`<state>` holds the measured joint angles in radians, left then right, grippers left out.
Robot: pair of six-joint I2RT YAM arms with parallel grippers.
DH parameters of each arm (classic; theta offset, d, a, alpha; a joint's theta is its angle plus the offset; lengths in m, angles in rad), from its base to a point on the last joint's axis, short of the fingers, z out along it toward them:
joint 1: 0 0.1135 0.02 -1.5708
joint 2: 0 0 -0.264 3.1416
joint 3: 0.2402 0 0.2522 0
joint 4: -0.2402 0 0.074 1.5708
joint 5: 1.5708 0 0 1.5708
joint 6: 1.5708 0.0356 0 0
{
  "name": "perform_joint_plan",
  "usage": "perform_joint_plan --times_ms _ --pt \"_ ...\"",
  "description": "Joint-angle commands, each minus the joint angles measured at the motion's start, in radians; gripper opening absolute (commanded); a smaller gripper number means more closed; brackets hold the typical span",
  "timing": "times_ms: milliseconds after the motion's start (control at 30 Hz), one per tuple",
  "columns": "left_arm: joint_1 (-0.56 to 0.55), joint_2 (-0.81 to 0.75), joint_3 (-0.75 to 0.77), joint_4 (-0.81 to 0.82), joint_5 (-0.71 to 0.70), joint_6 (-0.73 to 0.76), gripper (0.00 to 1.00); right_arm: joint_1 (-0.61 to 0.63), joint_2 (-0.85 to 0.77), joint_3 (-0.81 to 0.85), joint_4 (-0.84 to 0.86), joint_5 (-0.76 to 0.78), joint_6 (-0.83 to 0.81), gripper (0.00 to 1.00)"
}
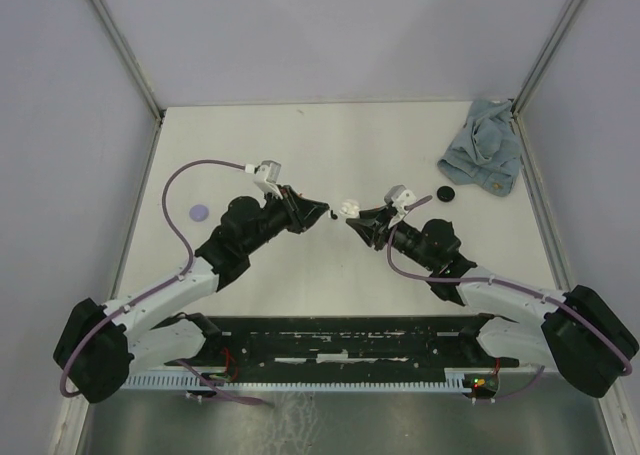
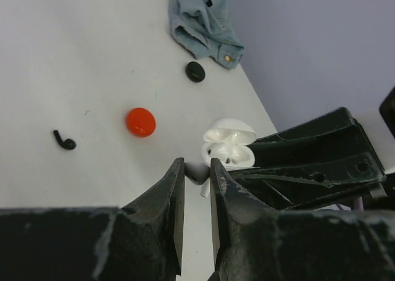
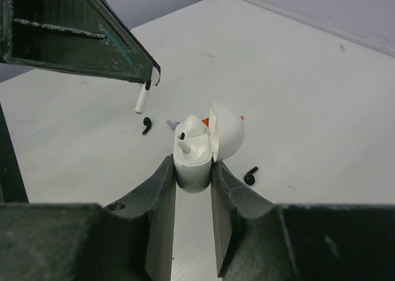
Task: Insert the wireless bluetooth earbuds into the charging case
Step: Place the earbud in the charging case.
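Observation:
My right gripper (image 3: 192, 162) is shut on the body of the white charging case (image 3: 192, 170), holding it above the table with its domed lid (image 3: 226, 133) swung open. A white earbud (image 3: 187, 146) sits in one of its wells. Just left of the case (image 2: 228, 146), my left gripper (image 2: 197, 165) is shut on another white earbud (image 2: 197, 170), stem hanging down (image 3: 141, 100). In the top view the two grippers, left (image 1: 322, 215) and right (image 1: 353, 219), meet tip to tip at mid-table. Loose black earbuds (image 3: 146, 125) (image 3: 250, 176) and a lilac one (image 3: 171, 125) lie on the table below.
A red disc (image 2: 141, 121) and a black disc (image 2: 195, 71) lie on the white table beyond the case; a lilac disc (image 1: 199, 212) lies far left. A crumpled blue cloth (image 1: 485, 155) sits in the back right corner. Walls enclose the table.

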<state>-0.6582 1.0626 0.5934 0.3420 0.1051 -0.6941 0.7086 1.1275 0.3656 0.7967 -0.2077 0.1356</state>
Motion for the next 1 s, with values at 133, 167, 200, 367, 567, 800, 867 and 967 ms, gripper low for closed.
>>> perform_joint_plan --times_ms 133,167,200,367,567,800,867,967 --pt "-0.088 0.034 0.045 0.241 -0.048 0.104 0.15 0.014 0.007 0.051 0.137 0.018 0.036 0.02" --pt "-0.095 0.039 0.050 0.250 -0.053 0.113 0.15 0.015 0.008 0.052 0.141 0.018 0.037 0.02" --pt "-0.105 0.043 0.056 0.255 -0.060 0.126 0.15 0.016 0.008 0.054 0.143 0.017 0.038 0.02" --pt "-0.146 0.066 0.075 0.273 -0.105 0.179 0.15 0.019 0.016 0.054 0.159 0.013 0.041 0.02" --pt "-0.184 0.089 0.086 0.276 -0.168 0.239 0.15 0.022 0.021 0.055 0.174 0.009 0.048 0.02" --pt "-0.209 0.113 0.091 0.261 -0.213 0.281 0.15 0.022 0.008 0.053 0.173 0.010 0.049 0.02" --pt "-0.213 0.121 0.092 0.258 -0.226 0.290 0.15 0.022 0.002 0.055 0.170 0.011 0.047 0.02" --pt "-0.222 0.127 0.091 0.258 -0.233 0.302 0.15 0.022 -0.007 0.055 0.163 0.013 0.043 0.02"
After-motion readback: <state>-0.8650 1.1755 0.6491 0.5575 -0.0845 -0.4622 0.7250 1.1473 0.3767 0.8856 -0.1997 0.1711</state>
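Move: The left hand holds a white earbud, its stem hanging below the fingertips. The open charging case it is going to lies about 6 cm to its right, roughly level fore and aft and perhaps 1 cm lower. On the table some 20 cm below the left hand, a black earbud lies about 13 cm ahead and 1 cm right, and a red disc 13 cm ahead and 13 cm right. The right hand still grips the case at its fingertips; the white earbud is about 7 cm to its left and 1 cm above. The left hand carries the white earbud about 5 cm to the right and some 4 cm up to the mouth of the open case, quick at first and then easing off, with a drop of about half a centimetre late on; its fingers tip upward by some 15 degrees and keep their pinch. The right hand keeps its hold on the case, raises it about 2 cm, mostly early on, then holds it nearly still beneath the incoming stem. ##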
